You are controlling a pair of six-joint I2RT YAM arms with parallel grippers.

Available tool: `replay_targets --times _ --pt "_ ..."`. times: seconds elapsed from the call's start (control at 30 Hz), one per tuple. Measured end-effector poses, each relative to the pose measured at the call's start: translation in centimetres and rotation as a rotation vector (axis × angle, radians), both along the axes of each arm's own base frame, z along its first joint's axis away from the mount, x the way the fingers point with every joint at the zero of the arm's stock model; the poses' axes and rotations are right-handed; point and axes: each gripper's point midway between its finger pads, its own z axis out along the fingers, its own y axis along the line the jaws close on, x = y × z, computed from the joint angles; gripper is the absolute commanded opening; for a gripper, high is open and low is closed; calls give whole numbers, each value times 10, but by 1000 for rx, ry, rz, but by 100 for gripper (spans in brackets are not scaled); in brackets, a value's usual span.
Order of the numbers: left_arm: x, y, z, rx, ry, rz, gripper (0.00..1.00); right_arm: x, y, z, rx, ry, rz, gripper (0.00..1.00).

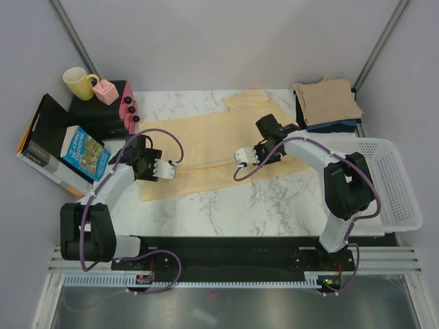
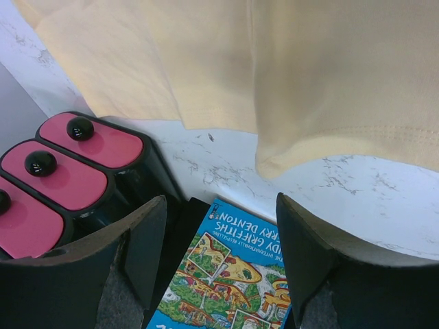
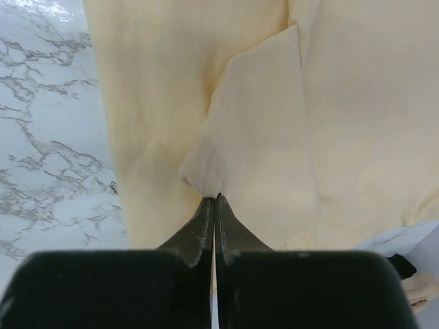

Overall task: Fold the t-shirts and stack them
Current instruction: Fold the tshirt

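A pale yellow t-shirt (image 1: 206, 140) lies spread across the marble table, partly folded. My right gripper (image 1: 240, 156) is shut on a pinched-up fold of it, and in the right wrist view the cloth (image 3: 260, 137) peaks at the closed fingertips of the right gripper (image 3: 217, 199). My left gripper (image 1: 167, 169) hovers open at the shirt's left edge with nothing between its fingers. In the left wrist view the left gripper (image 2: 221, 233) frames a blue book (image 2: 233, 274), with the shirt's hem (image 2: 309, 75) beyond. A folded tan t-shirt (image 1: 328, 101) rests on a dark navy one (image 1: 336, 127) at the back right.
A white mesh basket (image 1: 387, 181) stands at the right edge. At the left are a yellow mug (image 1: 79, 82), a pink box (image 1: 106, 91), pink-lidded containers (image 1: 128, 110) (image 2: 75, 171), the blue book (image 1: 84, 152) and a black folder (image 1: 41, 133).
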Motion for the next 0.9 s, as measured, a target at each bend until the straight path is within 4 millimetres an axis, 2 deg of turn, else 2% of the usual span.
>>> replay_targets --times 0.13,0.3,0.63,0.9 --pt "2 0 -1 0 4 0 72 4 0 -1 -7 -15 0 0" --pt "2 0 -1 0 6 -1 72 22 5 -2 -10 -72 5 0" --pt "2 -2 -2 -6 5 3 72 79 25 4 -4 -183 1 0" --pt "1 -2 -4 -7 14 6 72 109 37 11 24 -273 -13 0"
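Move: The right gripper holds a pinch of the t-shirt's near-side flap. From it, the far sleeve lies about 23 cm ahead, 8 cm left and 5 cm lower; the shirt's near edge is some 8 cm straight back, and the folded stack is about 22 cm ahead and 18 cm right, slightly lower. From the idle left gripper, the far sleeve is roughly 24 cm ahead, 38 cm right and 7 cm lower. Keep the right fingers shut on the pinched flap and draw it low across the shirt, forward and somewhat left towards the far sleeve, about 11 cm forward in all. Start gently, then speed up, tipping the fingers outward to point more forward by some 15 degrees as you go, and let the hand rise just slightly near the end. ##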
